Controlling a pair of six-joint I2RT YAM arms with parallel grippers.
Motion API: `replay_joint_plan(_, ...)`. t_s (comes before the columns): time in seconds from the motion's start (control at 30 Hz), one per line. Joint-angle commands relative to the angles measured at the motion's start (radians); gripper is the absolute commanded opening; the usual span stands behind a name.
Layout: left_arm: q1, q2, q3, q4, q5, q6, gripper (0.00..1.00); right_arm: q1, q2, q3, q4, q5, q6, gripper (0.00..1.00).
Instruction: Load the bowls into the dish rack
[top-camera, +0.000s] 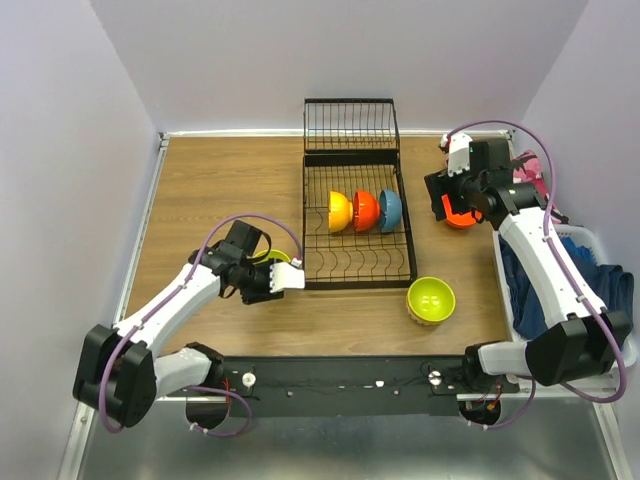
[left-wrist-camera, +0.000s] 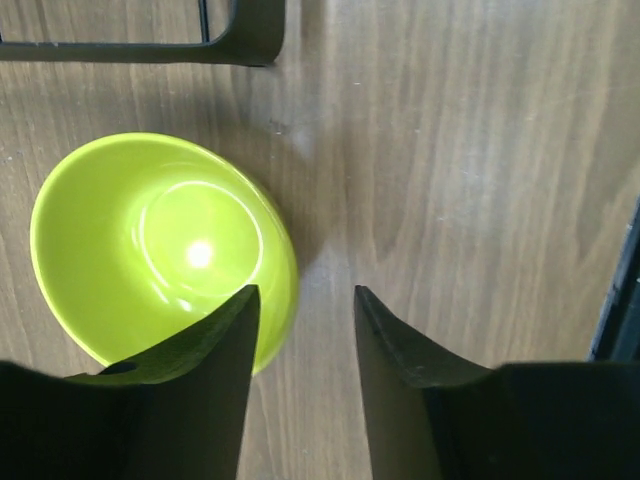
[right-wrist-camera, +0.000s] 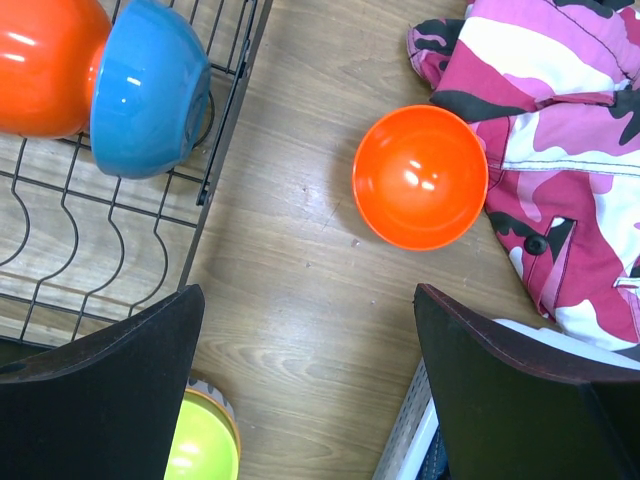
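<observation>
The black wire dish rack (top-camera: 318, 240) stands mid-table with a yellow-orange bowl (top-camera: 339, 211), a red-orange bowl (top-camera: 365, 210) and a blue bowl (top-camera: 390, 210) on edge in its tines. My left gripper (top-camera: 290, 273) is just left of the rack over a lime green bowl (left-wrist-camera: 150, 240). It (left-wrist-camera: 306, 292) is partly open and closing, one finger (left-wrist-camera: 215, 380) inside the bowl's rim and the other on the table side, with wood showing in the gap. My right gripper (right-wrist-camera: 308, 295) hangs open above an orange bowl (right-wrist-camera: 420, 178) right of the rack. A second lime green bowl (top-camera: 431, 299) sits near the front.
A white laundry basket (top-camera: 503, 285) full of blue clothes stands along the right edge. A pink camouflage garment (right-wrist-camera: 545, 140) lies touching the orange bowl. The rack's taller wire section (top-camera: 350, 125) is at its far end. Walls close off the back and both sides.
</observation>
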Motion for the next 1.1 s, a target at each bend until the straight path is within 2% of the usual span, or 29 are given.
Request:
replay_joint_plan(0.0, -0.006, 0.072, -0.016, 0.102, -0.063, -0.034, 0.4, 0.006, -0.021, -0.011, 0.023, -0.005, -0.008, 0.94)
replay_joint_plan(0.13, -0.006, 0.099, 0.007, 0.092, -0.053, -0.036, 0.25, 0.005, -0.021, -0.008, 0.025, 0.001, -0.008, 0.94)
replay_joint_plan(0.17, -0.006, 0.099, 0.017, 0.075, -0.05, -0.036, 0.16, 0.005, -0.021, -0.01, 0.025, 0.001, -0.009, 0.94)
replay_joint_plan(0.3, -0.004, 0.07, 0.037, 0.015, -0.041, -0.013, 0.0, 0.006, -0.024, -0.016, 0.031, 0.007, -0.011, 0.94)
replay_joint_plan(0.43, 0.032, -0.009, 0.117, -0.138, 0.009, 0.021, 0.0, 0.005, -0.024, -0.019, 0.027, 0.008, -0.011, 0.94)
replay_joint_plan(0.47, 0.037, -0.026, 0.178, -0.213, 0.041, 0.036, 0.0, 0.006, -0.023, -0.017, 0.028, 0.01, -0.011, 0.94)
replay_joint_plan(0.57, 0.045, -0.04, 0.32, -0.257, 0.093, -0.017, 0.0, 0.006, -0.01, -0.022, 0.034, 0.01, -0.012, 0.94)
replay_joint_plan(0.67, 0.081, 0.042, 0.436, -0.165, 0.228, -0.207, 0.0, 0.006, 0.008, -0.008, 0.036, 0.005, -0.009, 0.94)
replay_joint_plan(0.7, 0.092, 0.096, 0.454, -0.122, 0.312, -0.349, 0.0, 0.006, 0.022, -0.004, 0.036, 0.007, -0.008, 0.94)
replay_joint_plan(0.8, 0.149, 0.192, 0.487, 0.108, 0.438, -0.583, 0.0, 0.006, 0.046, 0.022, 0.033, 0.01, -0.008, 0.94)
replay_joint_plan(0.83, 0.166, 0.217, 0.487, 0.171, 0.537, -0.751, 0.0, 0.006, 0.06, 0.029, 0.031, 0.01, -0.008, 0.94)
replay_joint_plan(0.9, 0.207, 0.288, 0.467, 0.398, 0.617, -0.941, 0.0, 0.005, 0.072, 0.047, 0.027, 0.019, -0.006, 0.94)
replay_joint_plan(0.93, 0.218, 0.309, 0.452, 0.488, 0.681, -1.172, 0.0, 0.005, 0.083, 0.052, 0.025, 0.021, -0.008, 0.94)
replay_joint_plan(0.97, 0.226, 0.331, 0.406, 0.705, 0.702, -1.279, 0.0, 0.005, 0.086, 0.055, 0.025, 0.024, -0.006, 0.94)
replay_joint_plan(1.03, 0.247, 0.383, 0.338, 0.991, 0.731, -1.536, 0.0, 0.005, 0.092, 0.059, 0.023, 0.03, -0.008, 0.94)
replay_joint_plan(1.07, 0.252, 0.404, 0.291, 1.253, 0.737, -1.762, 0.0, 0.006, 0.097, 0.059, 0.025, 0.036, -0.009, 0.94)
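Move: The lime bowl sits upright with its middle about 6 cm ahead of the half-open left hand, 1 cm to its right and 4 cm below; its near rim lies between the fingertips. From this hand the dish rack's near left corner is some 10 cm right and 2 cm ahead, and the yellow bowl standing in the rack about 18 cm right and 20 cm ahead. From the right hand the lime bowl lies roughly 45 cm left, 10 cm back and 19 cm below. The lime bowl's near rim is pinched as the left hand sinks about 2 cm, one finger inside the bowl and one outside, and shuts. The hand then lifts some 16 cm and, still rising at first, swings forward and right towards the yellow bowl, the wrist turning about 55 degrees until the steeply down-pointing fingers point mostly right. ##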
